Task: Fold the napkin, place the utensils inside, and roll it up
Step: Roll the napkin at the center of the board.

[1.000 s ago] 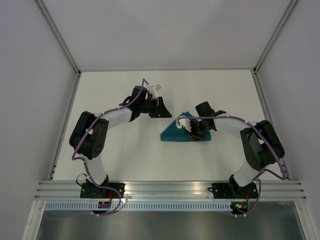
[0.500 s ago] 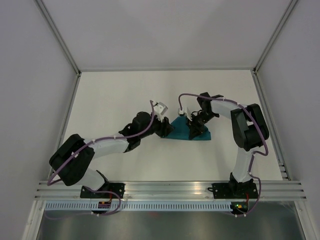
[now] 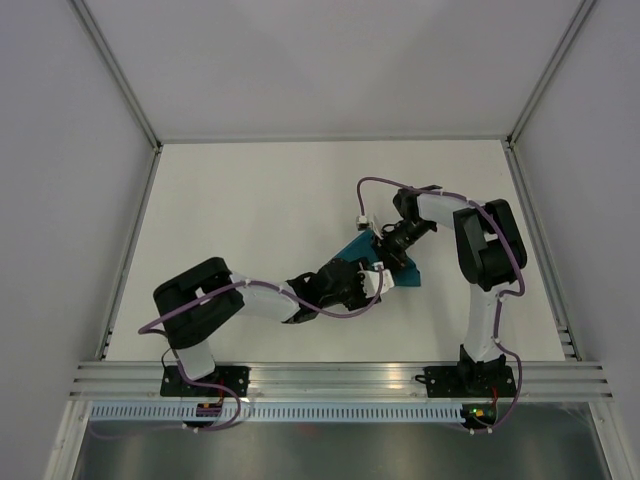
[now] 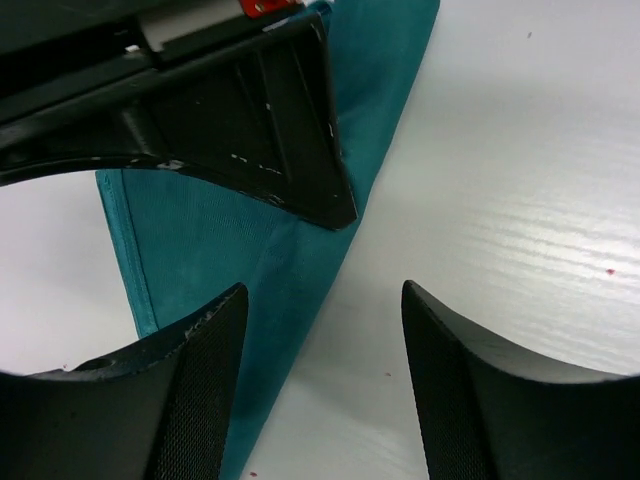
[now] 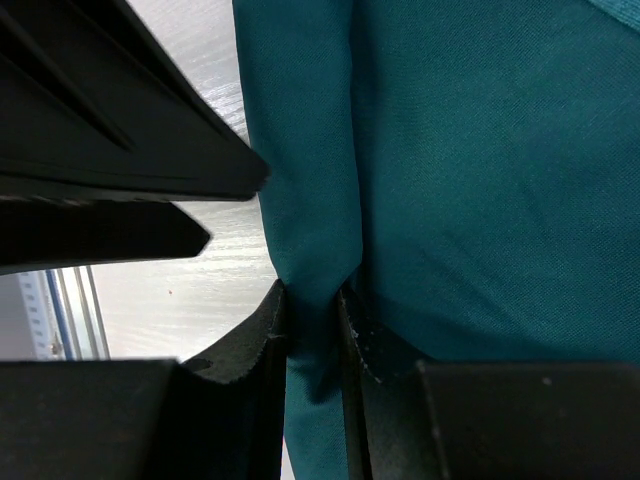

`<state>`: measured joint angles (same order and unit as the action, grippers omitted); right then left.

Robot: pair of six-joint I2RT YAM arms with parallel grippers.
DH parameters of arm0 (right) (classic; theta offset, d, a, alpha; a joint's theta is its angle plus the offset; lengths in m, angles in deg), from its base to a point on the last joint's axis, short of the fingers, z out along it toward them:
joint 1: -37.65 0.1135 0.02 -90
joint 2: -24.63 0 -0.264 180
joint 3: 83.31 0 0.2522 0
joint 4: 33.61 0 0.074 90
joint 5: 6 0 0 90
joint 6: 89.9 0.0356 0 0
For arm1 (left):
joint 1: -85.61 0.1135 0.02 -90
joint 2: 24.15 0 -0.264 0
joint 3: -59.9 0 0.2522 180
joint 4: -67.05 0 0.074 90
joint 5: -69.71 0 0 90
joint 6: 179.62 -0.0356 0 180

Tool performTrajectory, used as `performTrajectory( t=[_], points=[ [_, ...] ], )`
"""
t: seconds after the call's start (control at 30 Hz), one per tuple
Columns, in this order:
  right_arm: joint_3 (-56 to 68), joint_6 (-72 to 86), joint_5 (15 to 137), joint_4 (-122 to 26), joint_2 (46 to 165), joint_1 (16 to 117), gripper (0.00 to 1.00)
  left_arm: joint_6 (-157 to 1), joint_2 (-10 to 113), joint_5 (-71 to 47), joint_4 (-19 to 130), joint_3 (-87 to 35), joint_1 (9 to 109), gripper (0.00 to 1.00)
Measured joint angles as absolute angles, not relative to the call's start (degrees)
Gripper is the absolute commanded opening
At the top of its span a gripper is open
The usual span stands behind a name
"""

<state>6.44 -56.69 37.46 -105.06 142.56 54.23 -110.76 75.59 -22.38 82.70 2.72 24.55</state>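
The teal napkin (image 3: pixel 350 250) lies folded in the middle of the table, partly covered by both grippers. In the right wrist view, my right gripper (image 5: pixel 314 295) is shut on a bunched fold of the napkin (image 5: pixel 480 170); from above it (image 3: pixel 392 248) sits at the cloth's far right part. My left gripper (image 4: pixel 325 290) is open, with the napkin's edge (image 4: pixel 200 240) and bare table between its fingers, gripping nothing. It (image 3: pixel 378 282) hovers at the cloth's near edge, close to the right gripper. The utensils are out of view.
The white tabletop (image 3: pixel 250 200) is walled by grey panels at the left, back and right. An aluminium rail (image 3: pixel 340 375) runs along the near edge at the arm bases. The right arm's purple cable (image 3: pixel 375 182) loops behind the cloth.
My left arm swung from the far middle of the table down to the napkin's near edge, and its jaws opened wider. My right gripper kept its hold on the cloth while its arm drew in.
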Motion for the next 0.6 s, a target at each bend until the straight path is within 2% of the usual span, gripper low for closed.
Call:
performTrajectory(
  t=[0.27,0.37,0.47,0.5,0.57,0.6],
  points=[
    [7.05,-55.99,36.12,-107.64,144.05,54.04,0.11,-120.23,80.68,-23.69,81.43,-0.62,24.03,0.7],
    [7.42,-55.62,35.8,-108.54,144.64,53.99,0.11,-122.13,82.32,-24.13,79.57,-3.05,24.03,0.64],
    [7.55,-55.38,35.67,-108.93,144.88,53.93,0.11,-123.0,83.37,-23.99,77.52,-4.97,24.03,0.49],
    [7.64,-55.34,35.62,-109.02,144.99,53.91,0.11,-123.11,83.5,-23.65,76.69,-5.43,24.03,0.4],
    [7.86,-55.08,35.47,-109.24,145.25,53.8,0.1,-123.11,83.94,-22.68,74.33,-6.46,24.01,0.3],
    [7.86,-54.99,35.36,-109.24,145.27,53.73,0.1,-123.14,84.2,-22.36,73.32,-7.03,23.99,0.21]
  ],
)
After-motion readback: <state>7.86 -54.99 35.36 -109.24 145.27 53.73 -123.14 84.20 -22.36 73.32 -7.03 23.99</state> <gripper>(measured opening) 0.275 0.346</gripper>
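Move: The left hand, fingers part open, hangs just above the napkin's near rolled edge; the place it will pinch is about 2 cm to its right, 1 cm ahead and 3 cm down. From there the unrolled sheet spreads forward, its middle some 4 cm ahead of the hand. The right gripper's tips, already holding the roll, sit roughly 5 cm right of the left hand, 2 cm ahead and 4 cm below. From the right hand that pinch place is about 3 cm left and 1 cm back. Downward about 3 cm, with a smaller drift right and forward, the left hand sinks onto the near rolled edge, tipping its fingers some 15 degrees steeper. It then closes to about half its opening and pinches the roll right beside the right gripper's tips. The right hand keeps its own pinch, easing about 1 cm back and tilting slightly. ##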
